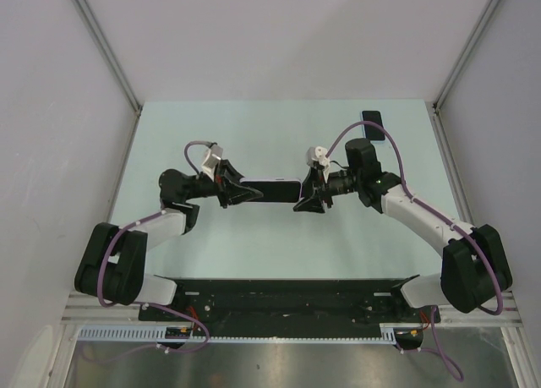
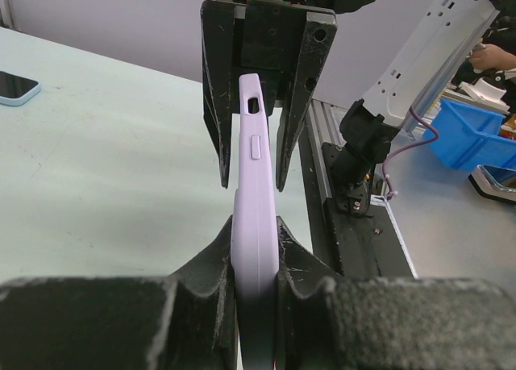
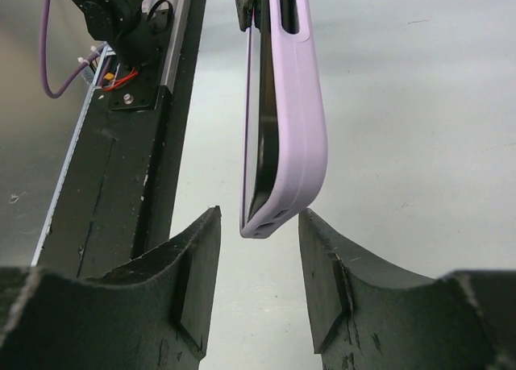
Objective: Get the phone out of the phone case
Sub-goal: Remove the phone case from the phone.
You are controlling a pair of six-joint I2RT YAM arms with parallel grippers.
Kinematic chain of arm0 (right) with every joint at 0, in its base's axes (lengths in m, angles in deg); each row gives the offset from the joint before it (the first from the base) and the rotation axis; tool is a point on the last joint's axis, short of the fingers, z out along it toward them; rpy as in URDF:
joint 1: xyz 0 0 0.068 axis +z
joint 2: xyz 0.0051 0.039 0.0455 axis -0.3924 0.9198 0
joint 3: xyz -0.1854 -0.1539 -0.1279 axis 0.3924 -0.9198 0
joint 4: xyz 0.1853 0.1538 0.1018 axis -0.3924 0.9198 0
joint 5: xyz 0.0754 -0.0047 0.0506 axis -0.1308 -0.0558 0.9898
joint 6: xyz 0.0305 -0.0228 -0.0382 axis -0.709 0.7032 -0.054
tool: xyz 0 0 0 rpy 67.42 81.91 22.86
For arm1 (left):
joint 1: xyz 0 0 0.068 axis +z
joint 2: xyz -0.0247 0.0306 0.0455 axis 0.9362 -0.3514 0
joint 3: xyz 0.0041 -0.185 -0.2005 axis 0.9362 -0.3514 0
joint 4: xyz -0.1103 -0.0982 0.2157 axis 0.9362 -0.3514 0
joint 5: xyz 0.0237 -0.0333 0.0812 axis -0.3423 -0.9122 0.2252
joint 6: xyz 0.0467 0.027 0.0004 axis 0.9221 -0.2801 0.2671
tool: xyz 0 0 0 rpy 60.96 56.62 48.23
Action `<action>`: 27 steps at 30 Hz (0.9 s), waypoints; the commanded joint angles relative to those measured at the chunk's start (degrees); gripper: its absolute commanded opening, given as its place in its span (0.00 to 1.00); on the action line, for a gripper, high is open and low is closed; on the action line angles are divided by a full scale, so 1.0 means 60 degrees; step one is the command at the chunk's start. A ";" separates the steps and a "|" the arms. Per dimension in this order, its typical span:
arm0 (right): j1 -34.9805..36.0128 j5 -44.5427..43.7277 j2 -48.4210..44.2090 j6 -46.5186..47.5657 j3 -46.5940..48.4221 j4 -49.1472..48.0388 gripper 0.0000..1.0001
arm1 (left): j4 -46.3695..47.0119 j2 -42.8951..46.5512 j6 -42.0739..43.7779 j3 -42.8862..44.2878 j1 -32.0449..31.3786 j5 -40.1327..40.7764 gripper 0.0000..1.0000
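A phone (image 3: 264,136) in a lilac phone case (image 3: 302,104) hangs on edge above the table, lying left to right between the two arms (image 1: 275,189). My left gripper (image 2: 254,233) is shut on one end of the phone case (image 2: 254,209), its pads pressed against both flat faces. My right gripper (image 3: 260,217) is open, and its fingers straddle the other end with a gap on each side, touching nothing. The phone's dark glass shows along the case's open side. From above, my left gripper (image 1: 245,192) and right gripper (image 1: 306,198) face each other.
A second dark phone (image 1: 372,120) lies flat at the far right of the pale green table (image 1: 254,134); it appears in a light blue case (image 2: 12,86) in the left wrist view. The black base rail (image 1: 279,291) runs along the near edge. A blue bin (image 2: 476,132) sits off the table.
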 commanded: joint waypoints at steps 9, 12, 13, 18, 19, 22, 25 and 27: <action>0.0004 0.0446 -0.0042 0.1215 0.0097 0.0431 0.38 | 0.1026 -0.0035 -0.0307 0.0149 -0.0055 0.0030 0.00; 0.0004 0.0592 -0.0057 0.1420 0.0097 0.0519 0.34 | 0.1084 -0.0109 -0.0424 0.0193 -0.0055 -0.0042 0.00; 0.0019 0.0651 -0.0086 0.1479 0.0097 0.0534 0.32 | 0.1113 -0.0138 -0.0454 0.0179 -0.0055 -0.0057 0.00; 0.0019 0.0885 -0.0159 0.2136 0.0097 0.0826 0.24 | 0.1216 -0.0196 -0.0586 0.0222 -0.0055 -0.0145 0.00; 0.0019 0.0900 -0.0159 0.2269 0.0097 0.0972 0.24 | 0.1245 -0.0225 -0.0615 0.0223 -0.0055 -0.0145 0.00; 0.0004 0.0929 -0.0174 0.2649 0.0097 0.1192 0.23 | 0.1377 -0.0328 -0.0776 0.0252 -0.0055 -0.0218 0.00; -0.0011 0.0930 -0.0218 0.3002 0.0097 0.1383 0.22 | 0.1538 -0.0416 -0.0981 0.0281 -0.0040 -0.0335 0.00; 0.0004 0.0901 -0.0247 0.3120 0.0097 0.1413 0.22 | 0.1699 -0.0489 -0.1171 0.0296 -0.0055 -0.0394 0.00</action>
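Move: The right hand, half open, has the right end of the held phone case about 1 cm to its left and 1 cm ahead; the middle of that end sits some 2 cm above, its lower corner near the fingertips. The case's middle is some 8 cm left, 2 ahead and 2 up; the other phone lies about 22 cm right, 24 ahead and 19 below. From the left hand, which already grips the far end, the case's middle is roughly 4 cm right. The right fingers close from about half open to a quarter as the hand eases back about 1.5 cm and down 1 cm, fingertips swinging slightly back and the hand rolling a few degrees, so that they pinch the lower corner of the case's right end, one tip on the screen-side lip and the other on the back. The left hand keeps its grip on the other end, sinks about 1 cm and tilts the case some 5 degrees. ##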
